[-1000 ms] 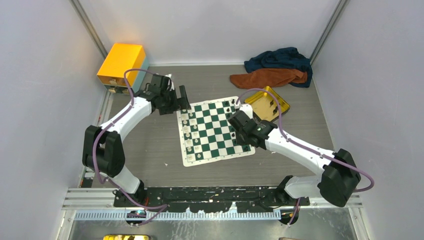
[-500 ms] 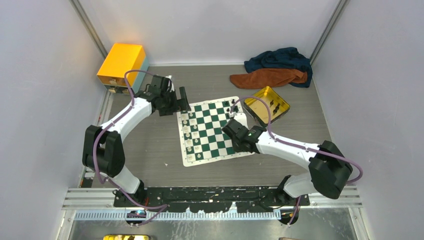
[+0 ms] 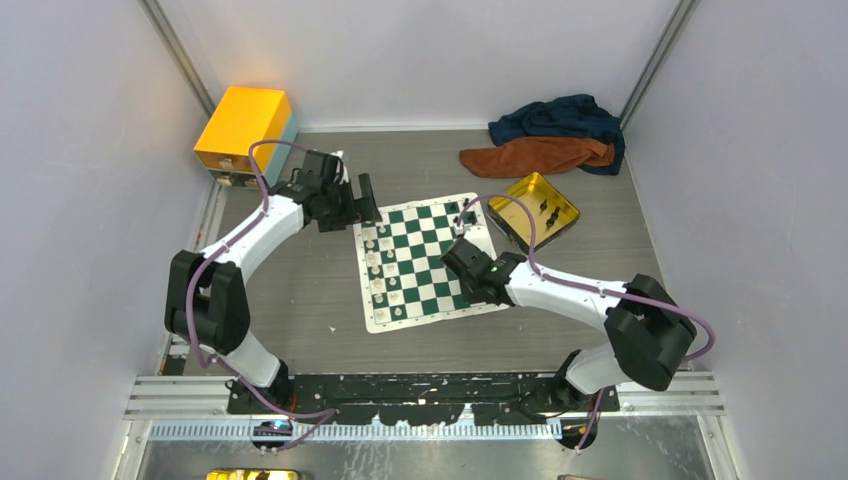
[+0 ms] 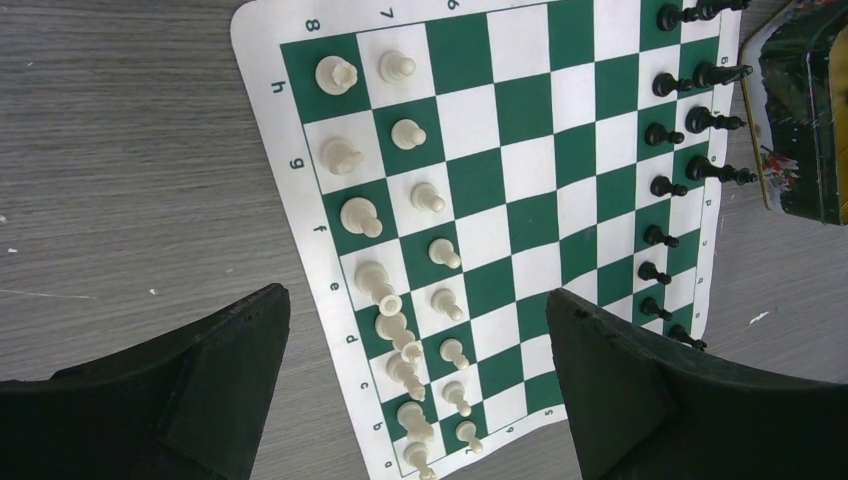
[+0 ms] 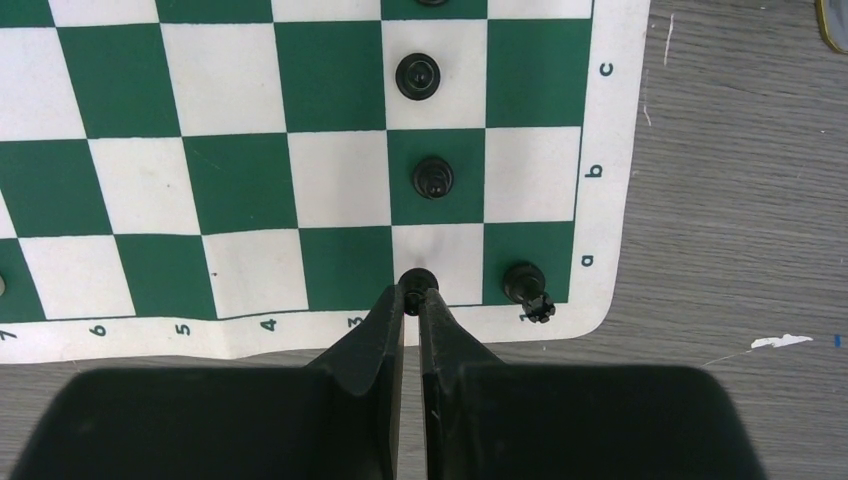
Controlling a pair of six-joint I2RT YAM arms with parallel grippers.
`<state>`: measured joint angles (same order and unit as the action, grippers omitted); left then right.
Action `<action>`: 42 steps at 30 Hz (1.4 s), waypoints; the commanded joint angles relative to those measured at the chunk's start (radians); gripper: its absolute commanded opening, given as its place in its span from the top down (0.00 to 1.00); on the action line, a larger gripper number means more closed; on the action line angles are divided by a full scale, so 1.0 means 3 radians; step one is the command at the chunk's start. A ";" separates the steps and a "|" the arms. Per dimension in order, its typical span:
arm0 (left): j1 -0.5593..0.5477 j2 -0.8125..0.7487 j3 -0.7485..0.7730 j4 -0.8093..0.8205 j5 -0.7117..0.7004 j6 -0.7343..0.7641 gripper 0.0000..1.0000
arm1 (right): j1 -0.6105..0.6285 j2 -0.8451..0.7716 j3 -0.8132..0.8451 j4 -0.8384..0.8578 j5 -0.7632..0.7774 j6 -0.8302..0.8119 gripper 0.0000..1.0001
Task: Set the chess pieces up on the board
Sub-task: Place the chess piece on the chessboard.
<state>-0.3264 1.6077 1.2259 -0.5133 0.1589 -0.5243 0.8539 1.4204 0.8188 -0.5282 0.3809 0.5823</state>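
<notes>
The board (image 3: 428,262) lies mid-table. Cream-white chess pieces (image 4: 360,215) fill its two left columns, and black chess pieces (image 4: 665,135) stand along its right side. My right gripper (image 5: 412,300) is shut on the head of a black pawn (image 5: 417,278), over the white square beside the corner rook (image 5: 527,285), at the board's near right corner (image 3: 477,293). I cannot tell whether the pawn touches the board. My left gripper (image 4: 415,298) is open and empty, hovering by the board's far left corner (image 3: 368,200).
A gold tin (image 3: 563,196) holding a few black pieces sits just past the board's far right corner. Blue and orange cloths (image 3: 550,135) lie at the back right. A yellow box (image 3: 243,125) stands at the back left.
The right arm has swung left and folded its elbow inward, with its gripper still shut near the board's near right corner. The left arm has not moved.
</notes>
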 commanded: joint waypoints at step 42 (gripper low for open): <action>-0.0006 -0.0062 0.0001 0.0122 0.0053 0.0011 0.00 | 0.0005 -0.0106 0.0097 -0.0093 0.0315 0.0161 0.63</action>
<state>-0.3264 1.6081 1.2072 -0.5129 0.1600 -0.5232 0.8536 1.4399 0.7868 -0.5175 0.4179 0.6304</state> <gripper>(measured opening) 0.995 0.374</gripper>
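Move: The a2 square, where the held black pawn is to go, is almost right under the right hand: about 3 cm down, 1 cm to its right and level fore-and-aft. The b2 pawn stands some 3 cm farther out than a2, level with it sideways. The a1 rook stands roughly 3 cm to the right of a2 and about level with it fore-and-aft. From the left hand, a2 lies about 22 cm right, 13 cm back and 11 cm down. The black pawn, already held in the right fingers over a2, is lowered gently by a little over 1 cm and shifted slightly to the right onto the square, beside the rook. The hand then halts, and the fingers part about a quarter of their range to let go of the pawn; they stay low around it, drifting a touch farther right, with almost no turn of the wrist. ##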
